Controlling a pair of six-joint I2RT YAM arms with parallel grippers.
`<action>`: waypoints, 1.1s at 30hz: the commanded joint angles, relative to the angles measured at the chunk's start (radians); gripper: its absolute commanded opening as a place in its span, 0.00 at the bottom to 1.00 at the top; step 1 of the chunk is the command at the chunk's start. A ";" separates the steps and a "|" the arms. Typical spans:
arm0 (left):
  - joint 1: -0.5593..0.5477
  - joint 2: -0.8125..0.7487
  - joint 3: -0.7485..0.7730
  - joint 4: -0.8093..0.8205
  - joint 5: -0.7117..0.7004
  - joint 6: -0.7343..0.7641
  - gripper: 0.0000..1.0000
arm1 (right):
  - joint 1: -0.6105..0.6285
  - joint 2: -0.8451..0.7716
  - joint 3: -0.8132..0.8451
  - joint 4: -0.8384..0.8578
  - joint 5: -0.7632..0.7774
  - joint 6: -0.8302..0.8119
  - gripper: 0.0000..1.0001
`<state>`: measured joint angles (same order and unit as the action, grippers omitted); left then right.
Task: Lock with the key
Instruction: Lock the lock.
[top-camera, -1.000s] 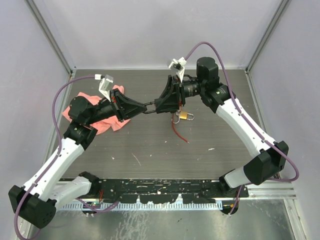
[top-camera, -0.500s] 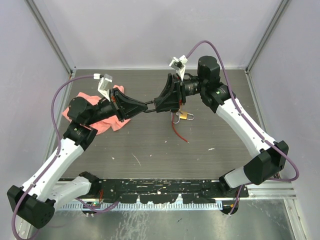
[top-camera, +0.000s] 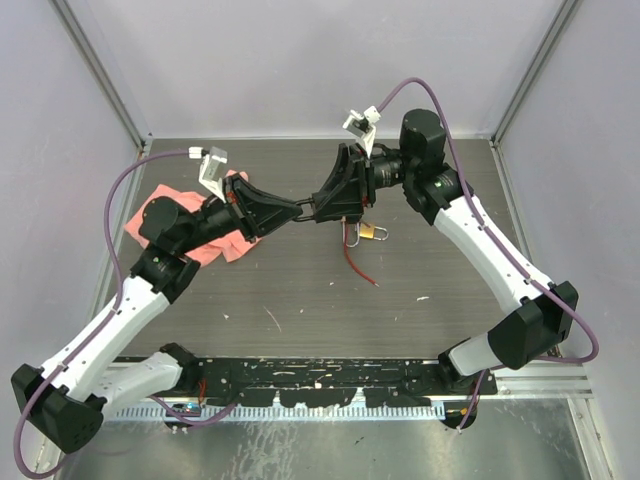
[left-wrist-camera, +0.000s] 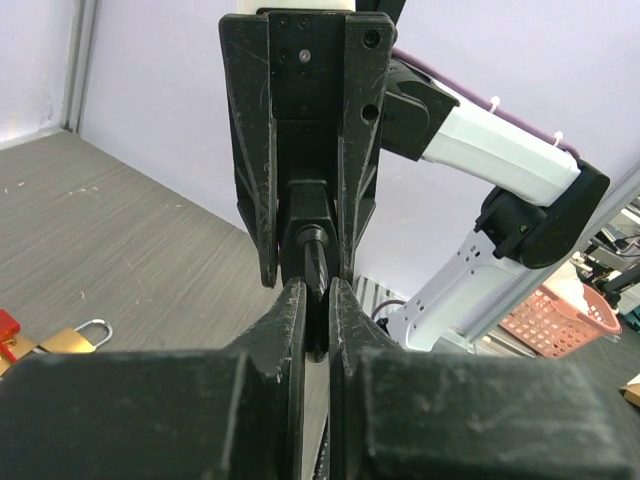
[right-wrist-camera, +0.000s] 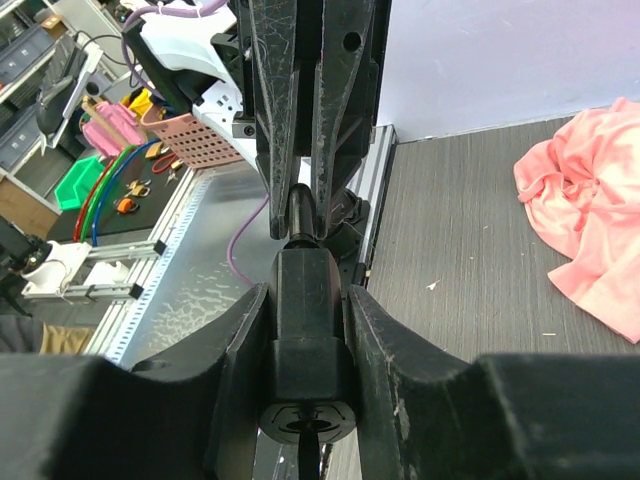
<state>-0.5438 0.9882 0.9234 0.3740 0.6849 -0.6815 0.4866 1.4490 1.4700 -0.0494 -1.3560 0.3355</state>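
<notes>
Above the table's middle my two grippers meet tip to tip. My right gripper (top-camera: 320, 207) (right-wrist-camera: 306, 300) is shut on a black hexagonal lock (right-wrist-camera: 304, 330) (left-wrist-camera: 310, 228), whose slotted end face points at the right wrist camera. My left gripper (top-camera: 298, 211) (left-wrist-camera: 317, 300) is shut on the U-shaped metal shackle at the lock's far end. In the top view the lock is mostly hidden between the black fingers.
A small brass padlock (top-camera: 371, 232) (left-wrist-camera: 75, 338) with a red cord (top-camera: 356, 262) lies on the table just under the right gripper. A pink cloth (top-camera: 215, 238) (right-wrist-camera: 590, 215) is bunched at the left under the left arm. Walls close the table's back and sides.
Both grippers, still joined at the lock, have drifted slightly up and toward the back. The right wrist has turned a little. Neither grip has changed.
</notes>
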 joint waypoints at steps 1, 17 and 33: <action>-0.105 0.089 0.028 0.023 -0.032 0.053 0.00 | 0.100 0.010 0.010 0.136 0.075 0.015 0.01; -0.192 0.159 -0.004 -0.032 -0.099 0.136 0.00 | 0.092 0.052 -0.056 0.619 0.077 0.392 0.01; -0.344 0.246 -0.203 0.268 -0.177 -0.020 0.00 | 0.025 0.071 0.002 0.778 0.101 0.540 0.01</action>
<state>-0.7567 1.1404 0.8463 0.7769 0.3355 -0.6186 0.4686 1.5219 1.3987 0.4644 -1.5108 0.7372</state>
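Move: The left hand holds the lock's shackle, and the lock body it goes to lies about 5 cm to its right, some 1 cm ahead and nearly level, held between the right fingers. From the right hand, the shackle is about 4 cm to the left, neither ahead nor back, and level. On the table, nearly 40 cm below, the open brass padlock lies 17 cm right and 15 cm ahead of the left hand; the red-tagged padlock sits 5 cm left of it and slightly farther out. Still pinching the shackle, the left hand pushes it along its own line into the lock body, about 4.5 cm to the right, mostly in the last third, after both hands drift slightly forward together; the left rises some 2 cm before dipping. The right hand keeps its grip on the body and otherwise holds its place, easing back and turning a little counter-clockwise as the left tips sideways about 10 degrees. ##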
